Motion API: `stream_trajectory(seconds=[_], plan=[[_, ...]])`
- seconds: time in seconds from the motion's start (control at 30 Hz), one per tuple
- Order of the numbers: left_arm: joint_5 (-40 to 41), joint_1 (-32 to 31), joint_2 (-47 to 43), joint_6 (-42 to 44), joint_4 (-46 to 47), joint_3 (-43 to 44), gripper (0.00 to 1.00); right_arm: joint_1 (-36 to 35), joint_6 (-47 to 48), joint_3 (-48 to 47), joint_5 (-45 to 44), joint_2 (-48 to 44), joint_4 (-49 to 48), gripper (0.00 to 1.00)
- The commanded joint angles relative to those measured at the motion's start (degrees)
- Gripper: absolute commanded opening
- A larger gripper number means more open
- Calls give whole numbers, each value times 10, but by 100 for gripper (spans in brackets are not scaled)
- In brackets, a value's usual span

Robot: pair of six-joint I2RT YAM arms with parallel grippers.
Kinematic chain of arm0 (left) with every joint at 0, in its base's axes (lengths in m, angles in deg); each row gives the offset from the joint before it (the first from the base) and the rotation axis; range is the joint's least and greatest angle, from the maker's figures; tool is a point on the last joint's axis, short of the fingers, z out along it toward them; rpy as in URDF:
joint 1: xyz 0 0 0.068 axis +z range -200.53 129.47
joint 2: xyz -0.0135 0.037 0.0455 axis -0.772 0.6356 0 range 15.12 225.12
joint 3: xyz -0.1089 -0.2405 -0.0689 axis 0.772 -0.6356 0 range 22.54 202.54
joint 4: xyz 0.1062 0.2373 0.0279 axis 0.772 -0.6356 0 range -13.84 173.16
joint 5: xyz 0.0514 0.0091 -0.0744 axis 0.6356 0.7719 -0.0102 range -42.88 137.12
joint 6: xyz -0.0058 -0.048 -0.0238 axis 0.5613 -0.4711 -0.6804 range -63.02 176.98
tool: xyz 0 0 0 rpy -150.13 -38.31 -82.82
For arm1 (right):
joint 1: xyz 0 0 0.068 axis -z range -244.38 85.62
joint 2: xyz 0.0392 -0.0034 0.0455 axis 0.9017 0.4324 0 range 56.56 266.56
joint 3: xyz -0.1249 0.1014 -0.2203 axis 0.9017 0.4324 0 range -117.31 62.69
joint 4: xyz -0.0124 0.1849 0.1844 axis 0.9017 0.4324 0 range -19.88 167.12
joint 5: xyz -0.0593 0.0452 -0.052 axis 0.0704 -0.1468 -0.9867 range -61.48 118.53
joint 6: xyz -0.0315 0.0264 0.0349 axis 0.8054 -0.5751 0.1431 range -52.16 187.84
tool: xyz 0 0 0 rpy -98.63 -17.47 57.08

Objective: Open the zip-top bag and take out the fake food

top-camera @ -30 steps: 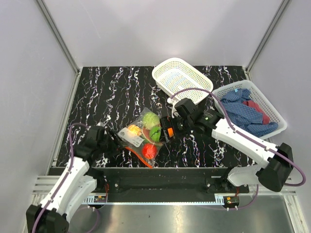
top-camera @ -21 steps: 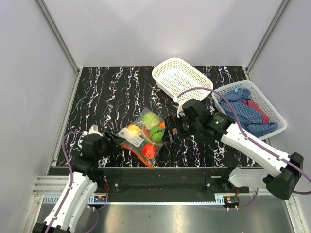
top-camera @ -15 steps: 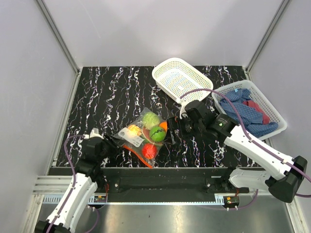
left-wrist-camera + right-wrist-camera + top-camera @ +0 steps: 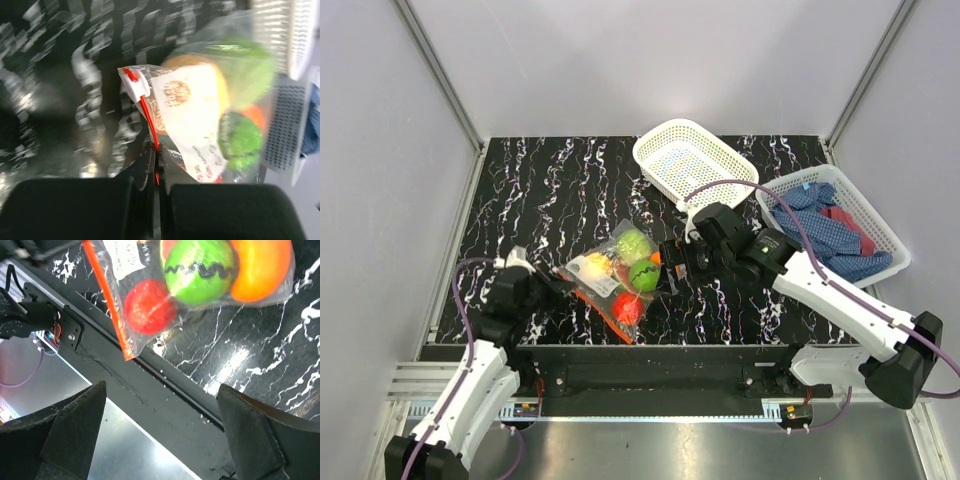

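Note:
The zip-top bag (image 4: pixel 605 277) lies at the front middle of the table, with its orange-red zip strip (image 4: pixel 106 304) along the near edge. It holds the fake food: a pale green cabbage (image 4: pixel 632 243), a dark green round fruit (image 4: pixel 642 273), a red tomato (image 4: pixel 627 311) and an orange ball (image 4: pixel 595 265). My left gripper (image 4: pixel 558 286) is shut on the zip strip (image 4: pixel 150 120) just below the white slider (image 4: pixel 135 83). My right gripper (image 4: pixel 670 264) is wide open beside the bag's right side; in its wrist view (image 4: pixel 161 386) the tomato (image 4: pixel 148 306) and green fruit (image 4: pixel 200 265) lie beyond its fingers.
An empty white lattice basket (image 4: pixel 692 163) stands at the back middle. A second basket (image 4: pixel 876 222) at the right holds blue cloth (image 4: pixel 820 238) and red cloth (image 4: pixel 844 218). The black front rail (image 4: pixel 165 390) runs just under the right gripper.
My left gripper drew back toward the left, then came back to the bag's left edge, and the bag shifted slightly. My right gripper backed a little off the bag's right side.

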Motion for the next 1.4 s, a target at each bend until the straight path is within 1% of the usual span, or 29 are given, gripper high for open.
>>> stream_trajectory(seconds=[0.0, 0.03, 0.07, 0.1, 0.17, 0.2, 0.23, 0.33, 0.37, 0.47, 0.5, 0.53, 0.6, 0.63, 0.73, 0.87, 0.9, 0.97, 1.0, 1.1, 1.13, 1.17, 1.23, 1.27, 1.3, 1.37], plan=[[-66, 2, 21, 96, 14, 137, 0, -5, 42, -60, -18, 18, -9, 100], [-79, 2, 33, 126, 7, 158, 0, -5, 49, -80, -18, 31, -10, 100], [-95, 1, 59, 140, 3, 197, 0, -5, 63, -89, -16, 37, -10, 100], [-132, 2, 75, 152, 1, 214, 0, -4, 71, -99, -14, 50, -10, 100], [-170, 1, 118, 187, 1, 256, 0, -4, 84, -126, -11, 63, -13, 99], [-205, -1, 131, 200, 1, 269, 0, -4, 86, -140, -10, 73, -14, 100], [-214, -5, 141, 225, -2, 285, 0, -4, 89, -144, -6, 75, -18, 100], [-247, -32, 184, 263, -5, 345, 0, 0, 114, -162, 33, 82, -40, 100], [-275, -46, 209, 274, -11, 387, 0, 3, 120, -167, 42, 86, -46, 100], [-311, -77, 256, 322, -58, 455, 0, 33, 128, -187, 76, 96, -50, 100], [-321, -84, 284, 345, -88, 495, 0, 44, 127, -195, 89, 96, -51, 100], [-330, -91, 296, 356, -101, 518, 0, 69, 123, -198, 101, 96, -52, 100], [-346, -110, 327, 382, -131, 571, 0, 90, 120, -201, 138, 91, -67, 100], [-351, -115, 337, 389, -138, 586, 0, 105, 125, -203, 145, 90, -72, 100], [-387, -128, 360, 397, -142, 626, 0, 116, 148, -215, 153, 89, -73, 100], [-432, -139, 398, 413, -143, 634, 0, 141, 187, -193, 189, 69, -93, 100], [-443, -140, 406, 417, -148, 633, 0, 146, 196, -183, 216, 64, -104, 100], [-466, -148, 429, 419, -150, 634, 0, 158, 209, -154, 248, 51, -140, 100], [-476, -150, 436, 424, -153, 634, 0, 162, 232, -145, 272, 48, -151, 100], [-505, -161, 452, 439, -165, 639, 0, 169, 273, -95, 304, 30, -215, 100], [-507, -164, 452, 443, -167, 638, 0, 175, 283, -83, 316, 28, -251, 100], [-509, -165, 450, 450, -171, 635, 0, 184, 289, -62, 369, 33, -266, 100], [-517, -167, 448, 456, -173, 629, 0, 203, 316, -55, 416, 43, -278, 100], [-527, -168, 447, 462, -177, 627, 0, 210, 325, -51, 468, 50, -278, 100], [-532, -168, 447, 465, -180, 622, 0, 216, 351, -47, 492, 52, -278, 100], [-544, -169, 446, 475, -185, 619, 0, 227, 362, -34, 522, 48, -279, 100]])
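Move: The left gripper already pinches the bag's zip edge, with the white slider about 3 cm beyond its tips; it takes the bag to beside the open right gripper, roughly 27 cm right, 3 cm back and 13 cm up. The green melon lies some 21 cm right and 2 cm ahead, the tomato 17 cm right and 7 cm back, both slightly below. From the right gripper the slider is about 28 cm left, 6 cm ahead and 13 cm down. Keep the left fingers shut on the zip edge and swing the bag up about 21 cm and some 17 cm right towards the right gripper, turning the wrist roughly 75 degrees clockwise and raising its tips. Bring the right gripper, still wide open, up and forward about 10 cm each, turning counter-clockwise and levelling its fingers to face the slider. ##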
